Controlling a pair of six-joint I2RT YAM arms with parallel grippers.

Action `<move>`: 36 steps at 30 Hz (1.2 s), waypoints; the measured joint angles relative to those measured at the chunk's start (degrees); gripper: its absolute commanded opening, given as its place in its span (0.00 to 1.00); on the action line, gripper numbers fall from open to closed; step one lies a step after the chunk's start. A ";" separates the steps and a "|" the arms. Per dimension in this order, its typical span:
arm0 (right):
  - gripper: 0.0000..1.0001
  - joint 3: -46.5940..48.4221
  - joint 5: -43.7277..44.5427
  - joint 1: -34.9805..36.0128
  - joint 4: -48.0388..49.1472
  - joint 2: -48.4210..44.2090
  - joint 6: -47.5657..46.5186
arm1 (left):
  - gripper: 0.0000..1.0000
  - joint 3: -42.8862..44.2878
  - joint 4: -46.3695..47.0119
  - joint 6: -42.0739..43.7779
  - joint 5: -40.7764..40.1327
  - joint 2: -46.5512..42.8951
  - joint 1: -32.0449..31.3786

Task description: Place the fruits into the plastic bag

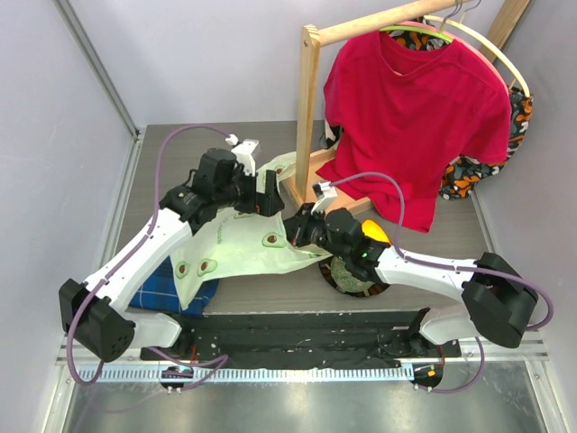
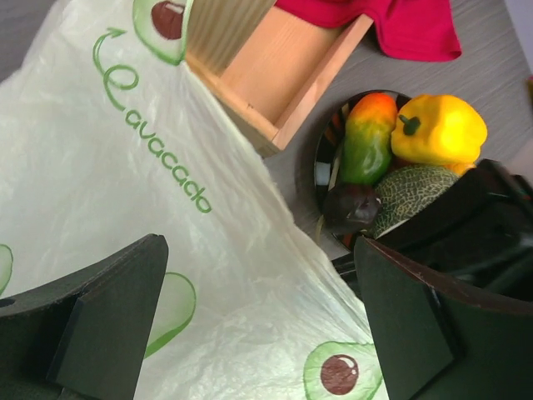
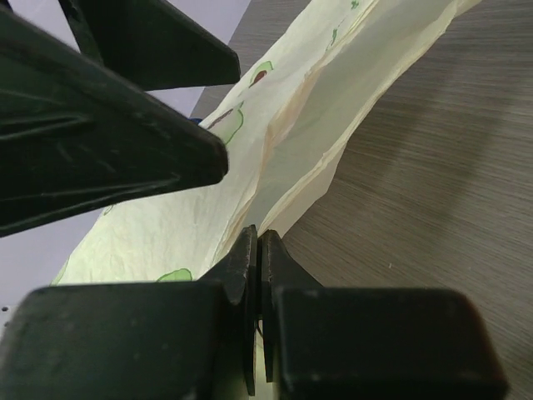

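Observation:
The pale yellow-green plastic bag [image 1: 236, 245] with avocado prints hangs from my right gripper between the arms. My left gripper [image 1: 258, 195] hovers open just above it, with bag film [image 2: 208, 250] between the wide-apart fingers [image 2: 108, 321] and nothing gripped. My right gripper [image 3: 258, 239] is shut, pinching the bag's edge [image 3: 291, 142] at its right side. The fruits sit on a dark plate [image 2: 321, 165]: a yellow pepper [image 2: 439, 129], a green-orange piece [image 2: 366, 137], a netted melon [image 2: 412, 192] and a dark purple piece [image 2: 350, 208]. From above, the right arm covers most of them; the pepper [image 1: 375, 231] and melon [image 1: 347, 272] show.
A wooden clothes rack [image 1: 308, 117] stands behind the bag, its base [image 2: 279, 67] close to the bag and plate. A red shirt [image 1: 415, 108] hangs from it. A blue plaid cloth [image 1: 167, 290] lies under the bag's left corner.

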 measured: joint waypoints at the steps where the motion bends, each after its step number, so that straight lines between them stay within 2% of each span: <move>1: 0.01 -0.02 0.33 0.13 -0.26 -0.20 -0.46 | 1.00 -0.31 -0.02 -0.52 -0.15 0.22 0.11; 7: 0.01 -0.02 2.67 1.79 -2.12 -0.48 -3.91 | 1.00 -0.63 0.81 -3.17 -0.26 2.16 0.35; 11: 0.01 -0.02 3.63 2.38 -3.48 -0.48 -5.40 | 0.94 -0.63 0.90 -4.09 1.05 6.12 0.35; 12: 0.01 -0.02 3.98 2.49 -3.67 -0.48 -5.79 | 0.90 -0.66 0.87 -4.28 1.31 7.15 0.35; 13: 0.01 -0.02 4.31 2.58 -3.87 -0.48 -6.10 | 0.79 -0.66 0.87 -4.28 1.60 8.07 0.35; 16: 0.01 -0.02 5.27 2.89 -4.42 -0.52 -6.97 | 0.57 -0.68 0.85 -4.48 3.10 10.10 0.35; 20: 0.01 -0.02 6.51 2.99 -5.62 -0.70 -7.65 | 0.52 -0.74 0.83 -4.44 4.96 10.56 0.35; 24: 0.01 0.02 8.76 2.99 -7.67 -1.31 -7.69 | 0.36 -1.38 1.05 -4.70 5.97 9.66 0.35; 26: 0.01 0.04 10.08 2.99 -8.87 -1.79 -7.69 | 0.35 -2.05 1.09 -4.66 6.38 8.39 0.35; 27: 0.01 0.07 10.75 2.99 -9.64 -2.08 -7.69 | 0.25 -2.19 0.98 -4.59 6.67 7.74 0.35; 29: 0.01 0.20 12.13 2.99 -10.80 -2.58 -7.69 | 0.15 -2.23 0.85 -4.55 7.06 6.29 0.39; 30: 0.01 0.44 13.03 2.99 -11.56 -2.82 -7.69 | 0.07 -2.25 0.81 -4.48 7.30 5.42 0.46; 31: 0.01 0.79 13.88 2.99 -12.33 -3.06 -7.69 | 0.04 -2.27 0.79 -4.44 7.50 4.42 0.52; 33: 0.01 1.46 15.50 2.99 -13.31 -3.19 -7.72 | 0.00 -2.51 0.46 -4.24 7.72 2.03 0.85; 36: 0.01 2.43 17.40 2.80 -14.84 -3.19 -7.69 | 0.00 -2.56 -1.51 -3.30 7.52 -2.29 1.99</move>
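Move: Roughly 6 cm below the open left fingers and 2 cm to their right, about level forward, runs the free edge of the plastic bag. From the left hand the fruit bowl is some 22 cm right, 11 cm back and 16 cm lower, the wooden rack base about 16 cm right, 11 cm ahead and 17 cm lower. For the right hand, already pinching the rim, that free edge lies about 5 cm ahead and 4 cm left at similar height. Dipping about 6.5 cm onto the free edge of the plastic bag with its fingers tipping down, the left hand closes fully, pinching the edge as it rises some 5 cm and eases back. The right hand keeps its pinch on the rim, sinks 2 cm, then draws about 4 cm right, away from the left hand, its left side rolling down and turning slightly clockwise. ##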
